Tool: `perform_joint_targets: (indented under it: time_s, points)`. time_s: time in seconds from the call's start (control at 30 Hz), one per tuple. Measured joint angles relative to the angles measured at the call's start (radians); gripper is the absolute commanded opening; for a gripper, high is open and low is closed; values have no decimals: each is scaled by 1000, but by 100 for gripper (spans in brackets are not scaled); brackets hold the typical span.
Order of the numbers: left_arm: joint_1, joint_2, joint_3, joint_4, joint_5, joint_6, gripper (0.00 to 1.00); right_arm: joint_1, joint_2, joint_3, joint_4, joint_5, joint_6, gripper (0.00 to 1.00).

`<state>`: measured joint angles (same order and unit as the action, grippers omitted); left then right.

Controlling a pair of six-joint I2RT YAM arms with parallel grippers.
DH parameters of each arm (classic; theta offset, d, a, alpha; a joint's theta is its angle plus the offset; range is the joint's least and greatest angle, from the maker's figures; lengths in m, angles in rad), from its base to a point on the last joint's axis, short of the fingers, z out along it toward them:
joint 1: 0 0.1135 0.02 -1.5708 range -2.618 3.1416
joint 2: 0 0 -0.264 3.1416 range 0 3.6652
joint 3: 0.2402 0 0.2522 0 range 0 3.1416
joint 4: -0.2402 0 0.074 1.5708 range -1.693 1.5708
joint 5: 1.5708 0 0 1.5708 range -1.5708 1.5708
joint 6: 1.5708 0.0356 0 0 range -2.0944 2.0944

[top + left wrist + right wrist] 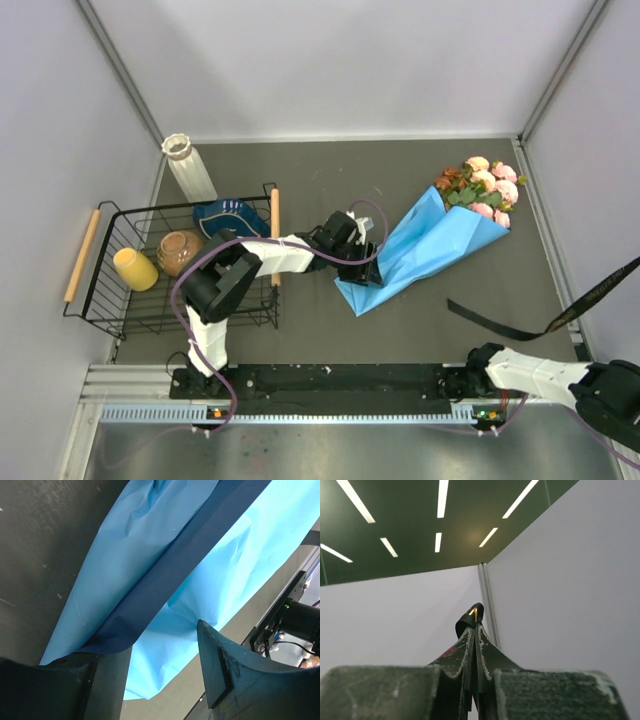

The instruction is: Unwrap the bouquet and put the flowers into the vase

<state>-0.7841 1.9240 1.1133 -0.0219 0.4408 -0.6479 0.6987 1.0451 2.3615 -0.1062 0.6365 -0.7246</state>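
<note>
The bouquet (pixel 430 245) lies on the table, its blue paper (pixel 165 560) still round the stems. Pink, peach and rust flowers (pixel 485 185) stick out at its far right end. My left gripper (pixel 362 265) is at the paper's near left end. Its jaws (pixel 157 640) stand open with a loose fold of paper over the left finger. A black ribbon (pixel 520 328) trails off the table to the right edge. My right gripper (pixel 476 625) points upward, shut on that ribbon (pixel 469 619). The white ribbed vase (pixel 188 165) stands at the back left.
A black wire basket (pixel 110 300) with wooden handles sits at the left. It holds a brown bowl (pixel 180 252), a yellow cup (pixel 135 268) and a blue item (pixel 230 218). Grey walls close in the table on three sides.
</note>
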Motion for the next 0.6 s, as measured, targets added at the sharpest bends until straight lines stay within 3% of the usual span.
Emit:
perform_joint_targets:
  time_s: [0.2,0.43,0.6]
  points:
    - [0,0,1,-1,1,0,61,0,-24,-176,56,26,-27,0]
    - [0,-2,1,-1,4,5,63,0,-243,-759,156,161,21,0]
    - [0,-3,2,-2,6,15,63,0,-482,-1094,85,253,183,0]
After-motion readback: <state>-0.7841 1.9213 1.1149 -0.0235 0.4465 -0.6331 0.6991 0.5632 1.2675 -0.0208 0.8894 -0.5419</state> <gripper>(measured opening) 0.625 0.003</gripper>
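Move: From the right hand, high up with the black ribbon pinched in shut fingers, the bare table it is lowering towards lies about 75 cm below, some 14 cm ahead and 5 cm left. At much the same depth, the blue wrapper's middle is roughly 24 cm ahead and 26 cm left, the flowers about 38 cm ahead and 11 cm left. That bare patch lies about 34 cm right of the left hand, 4 cm back and 3 cm below. Bringing the ribbon down towards the bare table to the right of the wrapper, the right hand first swings forward and a little left by about 10 cm, then drops steeply, some 23 cm lower in all and still sinking fast. Its upward-pointing fingers tip down about 30 degrees towards level and keep their pinch on the ribbon. ##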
